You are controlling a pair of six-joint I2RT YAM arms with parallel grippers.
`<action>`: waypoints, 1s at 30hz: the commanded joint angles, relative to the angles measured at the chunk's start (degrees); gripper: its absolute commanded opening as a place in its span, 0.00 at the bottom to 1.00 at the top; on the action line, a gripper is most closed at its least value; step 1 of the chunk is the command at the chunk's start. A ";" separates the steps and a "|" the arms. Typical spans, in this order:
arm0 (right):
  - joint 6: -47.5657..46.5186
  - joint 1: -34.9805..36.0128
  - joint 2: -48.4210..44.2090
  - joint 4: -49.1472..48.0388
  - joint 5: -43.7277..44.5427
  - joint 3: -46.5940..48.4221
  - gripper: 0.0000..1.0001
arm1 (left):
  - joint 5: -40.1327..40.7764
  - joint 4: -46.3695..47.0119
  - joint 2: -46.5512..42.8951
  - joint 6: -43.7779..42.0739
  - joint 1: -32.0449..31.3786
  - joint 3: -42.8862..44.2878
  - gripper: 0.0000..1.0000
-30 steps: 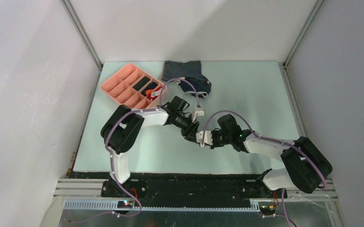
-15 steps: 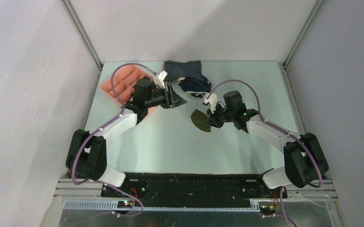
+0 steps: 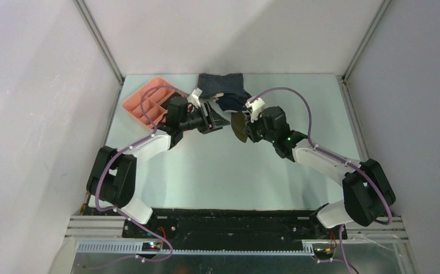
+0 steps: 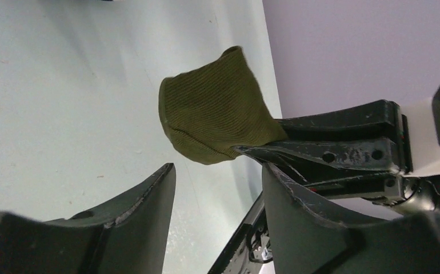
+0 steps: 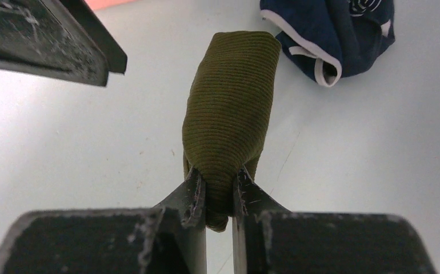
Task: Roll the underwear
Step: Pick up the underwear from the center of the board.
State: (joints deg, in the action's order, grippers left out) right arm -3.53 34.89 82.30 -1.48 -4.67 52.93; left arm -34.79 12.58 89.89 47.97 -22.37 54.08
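Note:
The underwear (image 5: 232, 111) is a small olive-green ribbed roll, held off the table (image 3: 218, 171) with one end pinched in my right gripper (image 5: 219, 185), which is shut on it. In the top view the underwear (image 3: 239, 125) hangs left of the right gripper (image 3: 251, 127), near the back of the table. My left gripper (image 3: 220, 121) faces it from the left, open, with nothing between its fingers (image 4: 149, 211). In the left wrist view the underwear (image 4: 215, 117) shows just beyond the left gripper (image 4: 218, 174), apart from it.
A pink compartment tray (image 3: 139, 103) sits at the back left, partly behind the left arm. A blue-grey striped garment (image 3: 220, 84) and a navy white-trimmed garment (image 5: 332, 34) lie at the back centre, just behind both grippers.
The right gripper has carried the underwear up and toward the back, closer to the left gripper. The left gripper has opened wider and stayed near the tray.

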 commanded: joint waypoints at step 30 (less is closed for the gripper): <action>8.71 5.15 2.27 -10.22 -1.77 3.67 0.00 | -6.81 21.11 12.91 16.46 -1.58 2.52 0.80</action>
State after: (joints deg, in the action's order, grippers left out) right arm 1.32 39.68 84.23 -6.13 -2.24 53.71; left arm -38.24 27.03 101.06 61.14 -23.29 54.11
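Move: The rolled underwear is held up in the right fingers, its middle about 3 cm left of the right hand point, level fore and aft, and 1 cm lower. From the open left hand it is some 6 cm to the right, 1 cm back and 3 cm below. On the table, the navy garment lies about 22 cm ahead of the left hand, 7 cm right and 15 cm down; the pink organizer is roughly 21 cm ahead, 26 cm left and 15 cm down. Rightward and down, with a little forward, the left hand eases about 4 cm towards the rolled underwear, tilting some 10 degrees and spreading its fingers wider to straddle the roll. The right hand keeps its pinch on the lower end and brings the underwear about 3.5 cm left to meet it, rising slightly. ##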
